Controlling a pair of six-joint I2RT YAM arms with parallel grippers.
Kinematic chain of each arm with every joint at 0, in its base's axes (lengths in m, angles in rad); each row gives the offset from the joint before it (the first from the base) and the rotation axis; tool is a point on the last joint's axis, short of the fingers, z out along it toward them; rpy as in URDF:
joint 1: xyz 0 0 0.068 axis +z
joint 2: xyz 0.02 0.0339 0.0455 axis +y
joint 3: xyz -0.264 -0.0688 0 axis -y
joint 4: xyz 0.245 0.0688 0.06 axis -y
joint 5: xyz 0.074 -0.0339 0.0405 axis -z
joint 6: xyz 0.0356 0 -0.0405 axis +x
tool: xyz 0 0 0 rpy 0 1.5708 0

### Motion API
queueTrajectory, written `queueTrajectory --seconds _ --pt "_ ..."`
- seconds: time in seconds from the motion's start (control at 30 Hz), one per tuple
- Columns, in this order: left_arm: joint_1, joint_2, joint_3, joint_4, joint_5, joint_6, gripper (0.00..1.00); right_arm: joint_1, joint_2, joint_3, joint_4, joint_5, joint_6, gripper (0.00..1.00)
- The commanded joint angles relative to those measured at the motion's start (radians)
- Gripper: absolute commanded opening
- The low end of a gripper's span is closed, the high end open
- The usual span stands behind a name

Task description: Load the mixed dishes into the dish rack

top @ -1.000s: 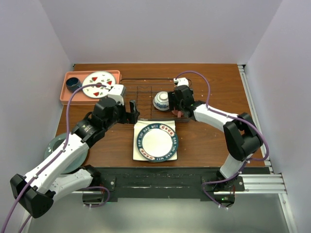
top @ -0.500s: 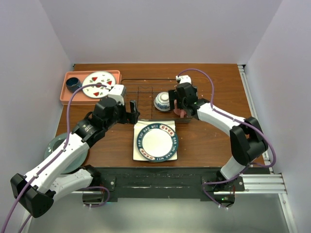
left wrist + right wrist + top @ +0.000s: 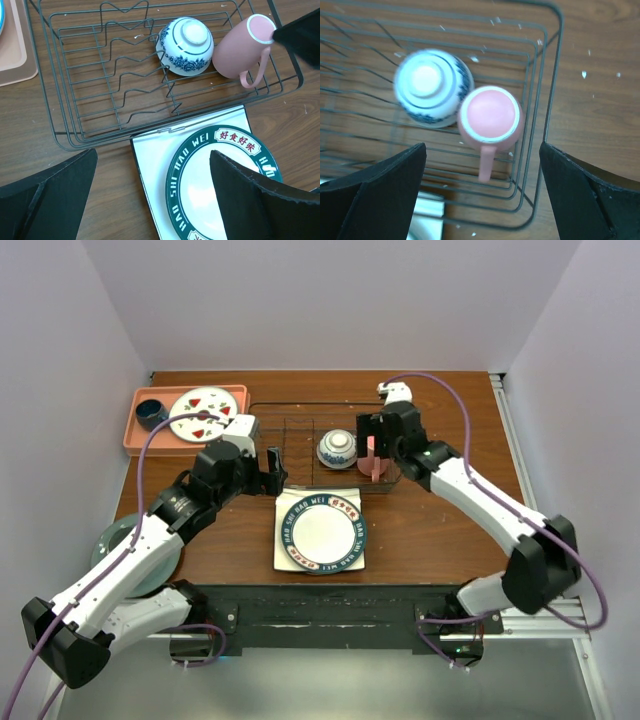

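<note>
The dish rack (image 3: 293, 439) (image 3: 120, 95) (image 3: 551, 100) holds the blue-and-white bowl (image 3: 336, 448) (image 3: 186, 45) (image 3: 431, 85) bottom up. The pink mug (image 3: 374, 460) (image 3: 240, 50) (image 3: 490, 115) stands beside it in the rack's right corner, handle toward the near side. My right gripper (image 3: 373, 438) (image 3: 482, 147) hangs open above the mug, touching nothing. The lettered-rim round plate (image 3: 321, 531) (image 3: 200, 150) lies on the white square plate (image 3: 284, 545) (image 3: 150, 175) in front of the rack. My left gripper (image 3: 272, 468) (image 3: 153, 155) is open over their left edge. The pale green plate (image 3: 112, 537) lies partly under my left arm.
A salmon tray (image 3: 138, 433) (image 3: 12, 50) at the back left holds a white plate with red marks (image 3: 205, 412) and a dark blue cup (image 3: 152, 413). White walls close in the table on three sides. The rack's dividers fill its left half.
My right gripper has opened off the pink mug and drawn up and to the right, leaving the mug in the rack. The left arm has stayed still.
</note>
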Motion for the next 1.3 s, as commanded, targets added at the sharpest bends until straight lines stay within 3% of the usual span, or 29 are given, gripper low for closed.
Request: queueTrajectory --seconds 0.0,0.13,0.37,0.63,0.9,1.27 --pt "0.003 -0.028 -0.026 0.027 0.041 0.008 1.0 0.0 -0.129 0.065 -0.121 -0.103 0.026 0.99" --pt "0.003 -0.048 -0.077 0.072 0.099 -0.015 1.0 0.0 -0.216 -0.027 -0.172 -0.293 0.081 0.99" --pt "0.001 -0.027 -0.167 0.106 0.196 -0.08 0.98 0.0 -0.442 -0.304 -0.071 -0.547 0.221 0.95" --pt "0.001 0.009 -0.24 0.152 0.278 -0.114 0.83 0.0 -0.427 -0.466 0.001 -0.602 0.285 0.69" --pt "0.0 0.033 -0.281 0.171 0.323 -0.121 0.61 0.005 -0.367 -0.541 0.106 -0.643 0.319 0.58" --pt "0.001 0.081 -0.292 0.21 0.351 -0.123 0.56 0.005 -0.353 -0.541 0.061 -0.591 0.298 0.34"
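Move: The big green-rimmed plate, on a white board, lies about 15 cm back and 14 cm left of the right hand, some 14 cm below it. From the left hand it is about 4 cm back, 13 cm right and 17 cm down. The pink mug in the rack is about 3 cm ahead of the right hand, 1 cm left and 9 cm below; the upturned bowl is about 5 cm ahead, 10 cm left and 11 cm below. Back from above the mug, the right hand first lifts about 6 cm, then sweeps down to the plate's right rim, some 17 cm back overall and a little left, turning its fingers inward and down. The left hand sinks about 11 cm, easing back and right to the left rim and tipping down. Both grippers partly close, the right one further; contact with the plate can't be made out. ##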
